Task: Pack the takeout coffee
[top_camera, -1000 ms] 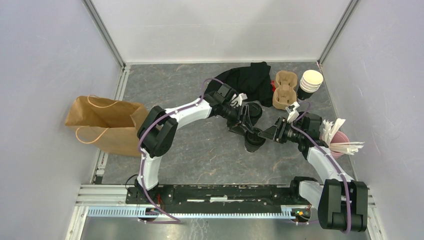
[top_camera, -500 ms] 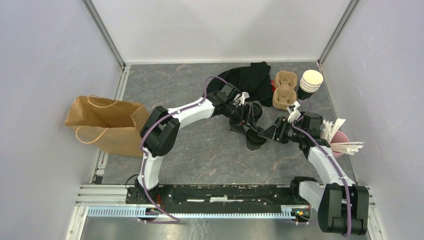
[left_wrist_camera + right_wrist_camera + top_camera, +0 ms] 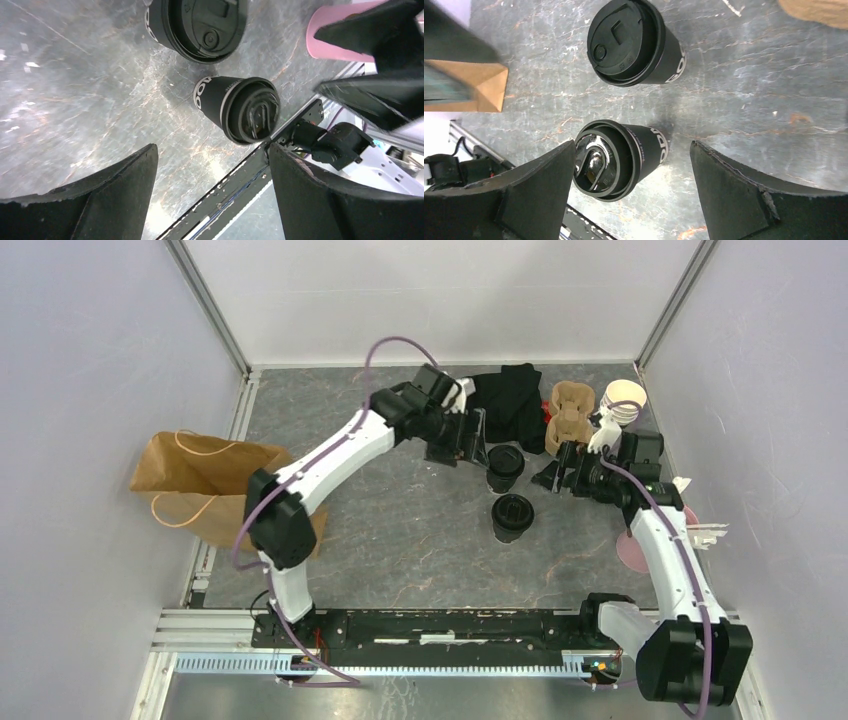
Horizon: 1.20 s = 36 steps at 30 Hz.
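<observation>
Two takeout coffee cups, black with black sip lids, stand upright mid-table: the far one (image 3: 505,462) (image 3: 197,25) (image 3: 634,40) and the near one (image 3: 512,513) (image 3: 240,107) (image 3: 619,157). My left gripper (image 3: 465,445) (image 3: 212,147) hovers open just left of the far cup, with only bare table and the frame rail between its fingers. My right gripper (image 3: 560,472) (image 3: 633,144) hangs open to the right of both cups. In its wrist view the near cup shows between the fingers, below them and untouched.
A brown paper bag (image 3: 215,485) lies at the left edge. At the back right are a black cloth (image 3: 510,400), a cardboard cup carrier (image 3: 568,418) and a stack of lidless cups (image 3: 622,400). A tall pink pot of white paper-wrapped sticks (image 3: 635,550) (image 3: 340,35) sits under the right forearm.
Both grippers have opened and drawn back from the near cup. The left arm swung up toward the back, and the right one pulled back toward the carrier. The cups stay put.
</observation>
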{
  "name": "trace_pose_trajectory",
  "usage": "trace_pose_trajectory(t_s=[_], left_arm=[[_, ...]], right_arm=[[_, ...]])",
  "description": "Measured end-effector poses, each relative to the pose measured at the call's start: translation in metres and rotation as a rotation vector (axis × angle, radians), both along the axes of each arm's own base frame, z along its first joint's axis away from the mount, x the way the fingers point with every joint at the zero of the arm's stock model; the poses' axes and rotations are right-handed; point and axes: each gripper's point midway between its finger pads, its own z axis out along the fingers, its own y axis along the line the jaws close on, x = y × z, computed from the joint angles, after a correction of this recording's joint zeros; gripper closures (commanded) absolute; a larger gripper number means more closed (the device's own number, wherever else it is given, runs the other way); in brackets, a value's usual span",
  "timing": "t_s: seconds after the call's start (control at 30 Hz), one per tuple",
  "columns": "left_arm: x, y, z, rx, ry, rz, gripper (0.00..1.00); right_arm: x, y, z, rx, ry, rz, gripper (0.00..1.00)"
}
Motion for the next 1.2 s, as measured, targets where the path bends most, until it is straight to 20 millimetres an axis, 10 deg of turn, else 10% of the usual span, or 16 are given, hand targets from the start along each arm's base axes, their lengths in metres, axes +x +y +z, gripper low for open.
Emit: trace_pose_trajectory(t_s=[0.2,0.4,0.63,1.2], left_arm=[[-0.014,0.037,0.090,-0.049,-0.214,0.031,0.12],[-0.038,0.066,0.137,-0.102,-0.342,0.028,0.11],[-0.050,0.078,0.120,-0.060,-0.329,0.005,0.11],[-0.064,0.085,0.113,-0.051,-0.321,-0.015,0.11]], right_arm=[[0.021,-0.019,0.020,-0.129,-0.026,-0.053,0.12],[0.088,-0.027,0.050,-0.336,-0.102,-0.089,0.28],[0.151,-0.036,0.034,-0.470,-0.031,-0.201,0.32],[0.179,-0.037,-0.050,-0.406,0.184,-0.346,0.47]])
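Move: The brown cup carrier lies about 24 cm ahead of the right hand, 11 cm to its right and 15 cm below. From that hand, the near lidded cup is 4 cm back and 7 cm left, the far lidded cup 6 cm ahead and 8 cm left, both about 12 cm lower; the paper cup stack stands some 11 cm to the carrier's right, 3 cm nearer. From the left hand the carrier is roughly 22 cm ahead, 22 cm right and 16 cm down. The empty right hand leaves the lidded cups for the carrier, sweeping some 18 cm forward and slightly right; it first rises about 5 cm, then sinks 10, turning clockwise with its left side dipping while the fingers close to about half open. It ends above the carrier's near-left edge, not touching. The left hand, open, backs off up, left and somewhat back, its fingers swinging up towards the right. ##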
